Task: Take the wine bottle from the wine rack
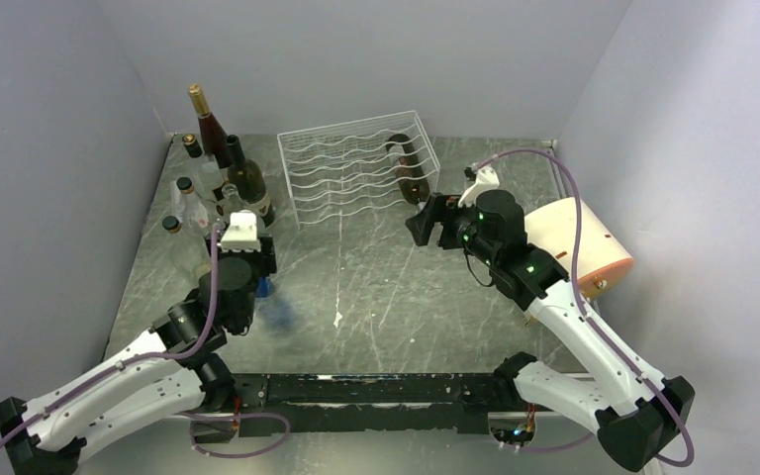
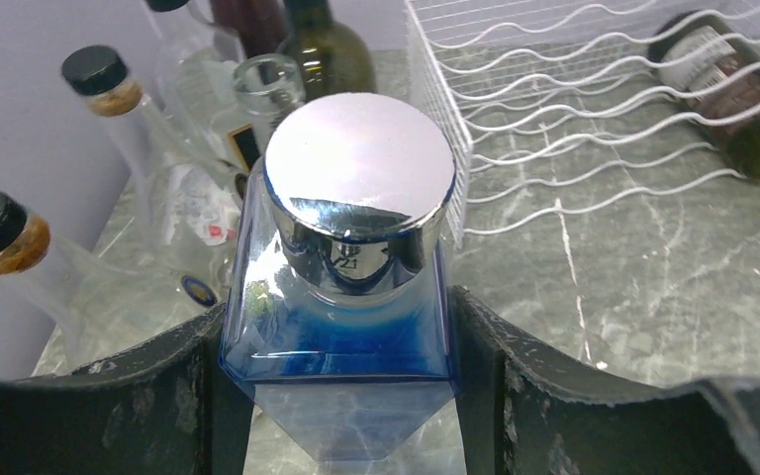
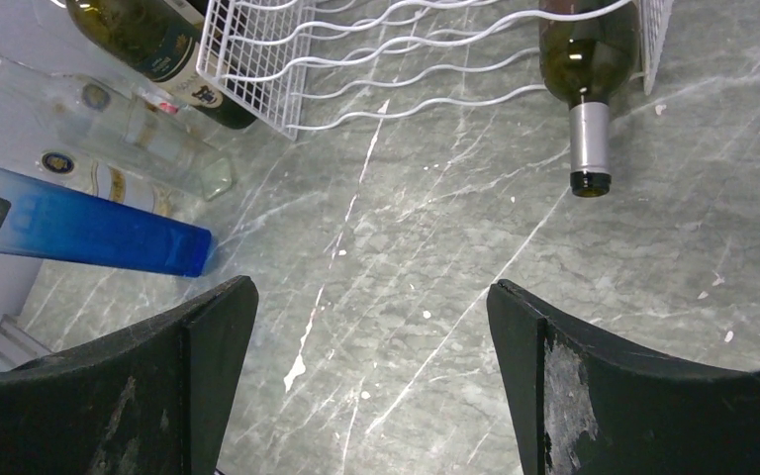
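Observation:
The white wire wine rack [image 1: 351, 168] stands at the back of the table. A dark wine bottle [image 1: 408, 168] lies in its right end, neck toward the front. In the right wrist view the wine bottle [image 3: 589, 59] pokes out of the rack [image 3: 257, 69] ahead of me. My right gripper [image 1: 424, 220] hovers open just in front of it; nothing is between the fingers [image 3: 371, 289]. My left gripper [image 2: 336, 307] is shut on a square blue bottle [image 2: 341, 327] with a silver cap [image 2: 359, 163], standing upright left of the rack [image 2: 554, 89].
Several upright bottles [image 1: 213, 168] crowd the back left corner, close behind the blue bottle [image 1: 263, 288]. A cream-and-orange cylinder [image 1: 579, 242] lies by the right arm. Grey walls close in on the left, back and right.

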Robot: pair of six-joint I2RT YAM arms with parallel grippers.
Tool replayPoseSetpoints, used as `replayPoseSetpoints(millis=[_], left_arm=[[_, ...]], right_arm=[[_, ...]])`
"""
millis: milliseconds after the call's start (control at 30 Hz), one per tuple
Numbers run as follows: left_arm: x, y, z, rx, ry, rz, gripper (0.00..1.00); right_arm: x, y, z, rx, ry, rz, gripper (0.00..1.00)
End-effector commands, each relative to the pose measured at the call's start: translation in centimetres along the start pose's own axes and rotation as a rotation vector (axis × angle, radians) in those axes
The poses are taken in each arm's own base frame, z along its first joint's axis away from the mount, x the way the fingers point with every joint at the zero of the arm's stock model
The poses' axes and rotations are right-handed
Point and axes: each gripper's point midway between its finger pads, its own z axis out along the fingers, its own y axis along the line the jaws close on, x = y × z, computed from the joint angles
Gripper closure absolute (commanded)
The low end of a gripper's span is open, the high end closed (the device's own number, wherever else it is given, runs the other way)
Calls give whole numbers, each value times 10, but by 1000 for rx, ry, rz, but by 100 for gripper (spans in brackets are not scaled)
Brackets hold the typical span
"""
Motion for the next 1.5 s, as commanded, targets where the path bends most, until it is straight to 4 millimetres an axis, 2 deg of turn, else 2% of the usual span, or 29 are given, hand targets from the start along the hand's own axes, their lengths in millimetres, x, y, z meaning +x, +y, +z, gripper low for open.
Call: replayPoseSetpoints(millis=[0, 367, 567, 600, 700, 767, 867, 1033, 1133, 1333, 1467], left_arm=[[-35, 13, 7, -51, -115, -199, 93], [-28, 50, 37, -199, -149, -266, 93], [-15, 44, 43, -168, -110, -267, 93], [-12, 43, 43, -166, -96, -265, 91], [-7, 44, 42, -180, -56, -269, 60], [-7, 44, 40, -173, -43, -266, 44], [-8, 43, 38, -160, -37, -269, 33], [-9, 44, 36, -158, -22, -263, 23], [-11, 41, 34, -137, -4, -247, 1], [-32, 46, 23, -117, -6, -239, 1], [-64, 58, 6, -107, -50, -250, 1]], right_arm=[[-1, 3, 5, -20, -16, 5, 9], [10, -4, 4, -5, -4, 2, 9], [13, -7, 3, 4, -7, -4, 9], [13, -7, 4, 2, -9, -4, 9], [16, -9, 5, 3, -4, -4, 9], [18, -10, 5, 8, -1, -6, 9], [20, -12, 5, 12, -3, -10, 8], [20, -12, 5, 11, -6, -12, 8], [20, -13, 4, 12, -6, -13, 8], [19, -13, 1, 14, -11, -13, 8], [17, -13, 1, 15, -14, -14, 8]])
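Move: The left hand already holds the blue bottle by its upper part; the clear spot for it lies about 4 cm ahead, 5 cm to the left and 21 cm below. The near black-capped bottle stands some 12 cm left and 2 cm ahead of the hand, the uncapped clear bottle 8 cm ahead and 3 cm left, the green wine bottle 15 cm ahead and 2 cm left, their middles about 8 cm lower. From the right hand that spot is roughly 36 cm left, level, 22 cm below. The left hand carries the upright blue bottle about 5 cm left and 3 to 4 cm forward, turning some 13 degrees counter-clockwise and sinking barely a centimetre to set it in front of the clear bottles. There it nearly stops while its left side rolls down about 10 degrees, then the fingers open wide, let go of the bottle and rise about 4 cm, easing back slightly, while the empty right hand sinks some 3 cm. ##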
